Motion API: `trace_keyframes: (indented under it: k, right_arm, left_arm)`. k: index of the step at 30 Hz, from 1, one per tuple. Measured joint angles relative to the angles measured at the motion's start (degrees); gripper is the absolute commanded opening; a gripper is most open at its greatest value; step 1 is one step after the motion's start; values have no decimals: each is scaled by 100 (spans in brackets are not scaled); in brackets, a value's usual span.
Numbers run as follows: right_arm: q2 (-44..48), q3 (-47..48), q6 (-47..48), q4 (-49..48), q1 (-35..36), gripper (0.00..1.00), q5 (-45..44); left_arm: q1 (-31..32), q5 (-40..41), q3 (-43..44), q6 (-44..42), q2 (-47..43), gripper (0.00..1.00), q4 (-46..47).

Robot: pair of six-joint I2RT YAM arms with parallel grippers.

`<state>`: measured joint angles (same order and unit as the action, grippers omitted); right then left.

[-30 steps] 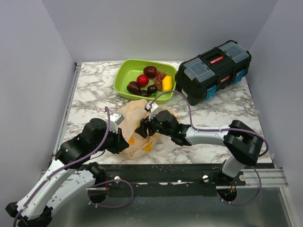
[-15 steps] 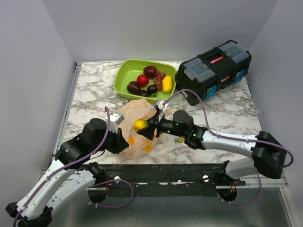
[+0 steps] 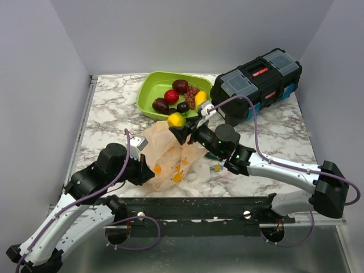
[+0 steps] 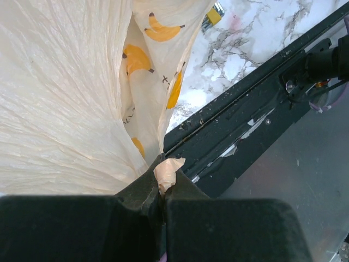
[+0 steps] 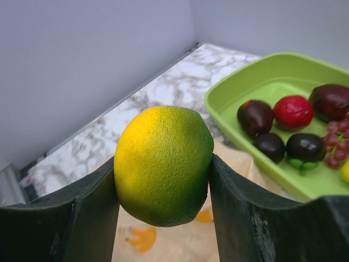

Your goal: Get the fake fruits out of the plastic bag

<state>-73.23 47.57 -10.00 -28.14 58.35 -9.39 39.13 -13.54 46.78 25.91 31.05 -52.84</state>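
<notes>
The plastic bag (image 3: 170,156), pale orange with banana prints, lies crumpled near the table's front edge. My left gripper (image 4: 162,188) is shut on a pinch of the plastic bag (image 4: 65,103) at its near edge. My right gripper (image 5: 163,185) is shut on a yellow-green fake fruit (image 5: 163,164), held in the air above the bag's far side, just short of the tray; from above this fruit (image 3: 176,120) shows by the tray's near rim. Several fake fruits (image 3: 181,98), dark purple, red, yellow and a grape bunch, lie in the lime-green tray (image 3: 149,91).
A black toolbox (image 3: 256,85) with blue latches stands at the back right. A small yellow-tipped object (image 3: 216,168) lies on the marble right of the bag. Grey walls enclose the table on three sides.
My right gripper has risen out of the bag with the yellow-green fruit and moved away toward the tray. The left gripper has kept its hold on the bag.
</notes>
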Motion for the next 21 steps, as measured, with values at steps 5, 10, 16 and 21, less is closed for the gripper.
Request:
trace_keyframes:
  k: [5,10,16,21]
  right_arm:
    - [-901,1292,79,203,-173,1,-721]
    - [-2026,2599,114,481,-424,1,-1128]
    - [-3421,3917,79,850,-719,1,-1145]
    - [-4736,5348,-57,1172,-938,1,-1051]
  left_arm:
    - [0,0,0,0,72,0,0]
    - [0,-2,0,0,210,0,-2]
    - [0,0,0,2,164,0,-2]
    - [0,2,0,2,166,0,-2]
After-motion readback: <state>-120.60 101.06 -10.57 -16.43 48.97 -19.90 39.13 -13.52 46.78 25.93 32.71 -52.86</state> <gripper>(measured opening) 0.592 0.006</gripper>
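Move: The yellow-green fruit is already in my right hand, high above the table. The green bin it goes to has its middle some 27 cm ahead, about 2 cm left and 19 cm below. In the bin, the dark red fruit lies about 22 cm ahead and 9 cm left of this hand, the red fruit 27 ahead and 4 left. The bag lies underneath, 2 cm back and 4 left. From my left hand the bin is about 42 cm ahead, 6 right, 12 below. I swing my right hand quickly forward, over 20 cm, and some 9 cm left, away from the bag towards the left part of the green bin. It arcs up about 4 cm, then sinks about 6, while the wrist turns some 20 degrees clockwise; my fingers keep their pinch on the yellow-green fruit. ##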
